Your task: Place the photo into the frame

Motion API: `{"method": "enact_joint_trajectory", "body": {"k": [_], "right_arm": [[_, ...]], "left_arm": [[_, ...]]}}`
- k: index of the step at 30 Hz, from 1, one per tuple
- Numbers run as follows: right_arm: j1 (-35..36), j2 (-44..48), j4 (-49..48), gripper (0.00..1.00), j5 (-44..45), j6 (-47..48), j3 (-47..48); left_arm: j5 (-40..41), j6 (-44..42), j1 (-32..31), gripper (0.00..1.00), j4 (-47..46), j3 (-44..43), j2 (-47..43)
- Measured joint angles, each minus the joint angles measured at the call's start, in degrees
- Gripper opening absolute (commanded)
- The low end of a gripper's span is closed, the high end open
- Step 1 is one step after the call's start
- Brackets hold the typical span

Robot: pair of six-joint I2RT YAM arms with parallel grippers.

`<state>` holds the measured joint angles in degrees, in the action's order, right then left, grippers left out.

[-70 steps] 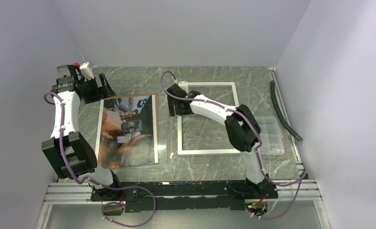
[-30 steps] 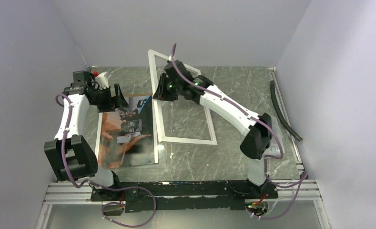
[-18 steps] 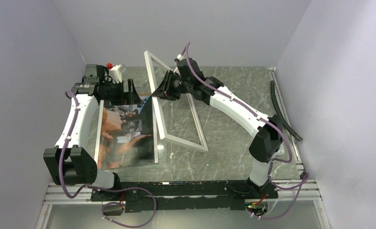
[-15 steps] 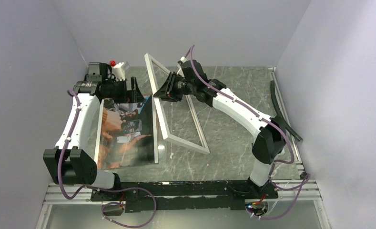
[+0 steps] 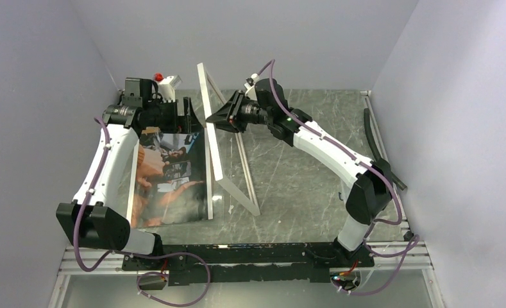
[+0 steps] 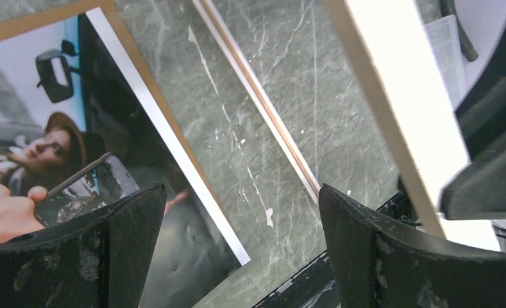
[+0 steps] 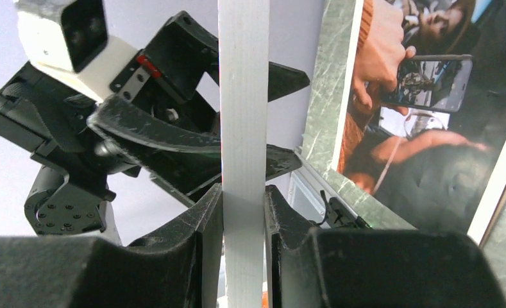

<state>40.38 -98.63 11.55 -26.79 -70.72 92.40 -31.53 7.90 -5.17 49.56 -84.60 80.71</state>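
The photo [image 5: 170,179] lies flat on the left of the table, showing figures in dark and orange tones. The white frame [image 5: 210,138] stands tilted on one long edge just right of it, with the raised side uppermost. My right gripper [image 5: 215,122] is shut on that raised bar; in the right wrist view the bar [image 7: 244,96] runs straight up between the jaws of the gripper [image 7: 244,199]. My left gripper [image 5: 187,117] hovers open over the photo's far end, just left of the raised bar. In the left wrist view its fingers [image 6: 128,256] are wide apart with photo, table and a thin bar of the frame between them.
A brown backing board [image 6: 38,29] shows as a border under the photo. A black hose [image 5: 381,147] lies along the right wall and a clear plastic box [image 6: 446,51] sits at the right. The metal base rail [image 5: 250,253] runs along the near edge.
The right arm raised the frame from flat on the table onto its edge and swung it left toward the photo. The left gripper moved right, up to the raised bar, staying open.
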Motion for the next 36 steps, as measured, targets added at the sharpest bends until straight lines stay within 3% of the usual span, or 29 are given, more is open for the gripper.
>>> {"method": "enact_joint_trajectory", "body": {"k": [5,8,12,17,24,36], "right_arm": [[-1.05,2.67,-5.73,0.21,-1.05,-2.23,-6.05],[-2.38,4.83,-7.19,0.34,-1.51,-2.95,-8.79],[-4.07,5.88,-6.69,0.57,-2.16,-2.71,-9.25],[-6.10,6.99,-3.32,0.70,-2.71,-0.20,-8.76],[-9.18,9.51,5.25,0.80,-3.34,4.85,-6.43],[-11.82,11.54,25.57,0.82,-2.01,20.04,6.12]], "left_arm": [[0.61,0.76,-1.97,0.95,-0.70,-1.77,-0.15],[1.51,0.98,-3.61,0.95,-1.05,-2.01,-0.15],[3.04,1.62,-6.40,0.95,-1.46,-3.80,0.76],[5.99,2.49,-11.15,0.95,-3.13,-7.72,3.74],[8.15,2.54,-16.31,0.95,-3.98,-13.11,9.14],[10.03,2.34,-18.40,0.93,-5.16,-19.32,14.64]]}}
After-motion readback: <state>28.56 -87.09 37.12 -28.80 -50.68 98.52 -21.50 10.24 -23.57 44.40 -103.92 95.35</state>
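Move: The frame stands tilted on its lower rail, its upper rail already pinched between the right fingers and about 6 cm to the right of the open left hand, level ahead and some 5 cm higher. From the right hand, the lower rail lies about 10 cm right, 4 cm back and 24 cm below. The photo lies flat about 14 cm left of the right hand, 7 cm back and 25 cm down. Open left hand pushes the upper rail some 12 cm right while the right opens and travels equally right. ##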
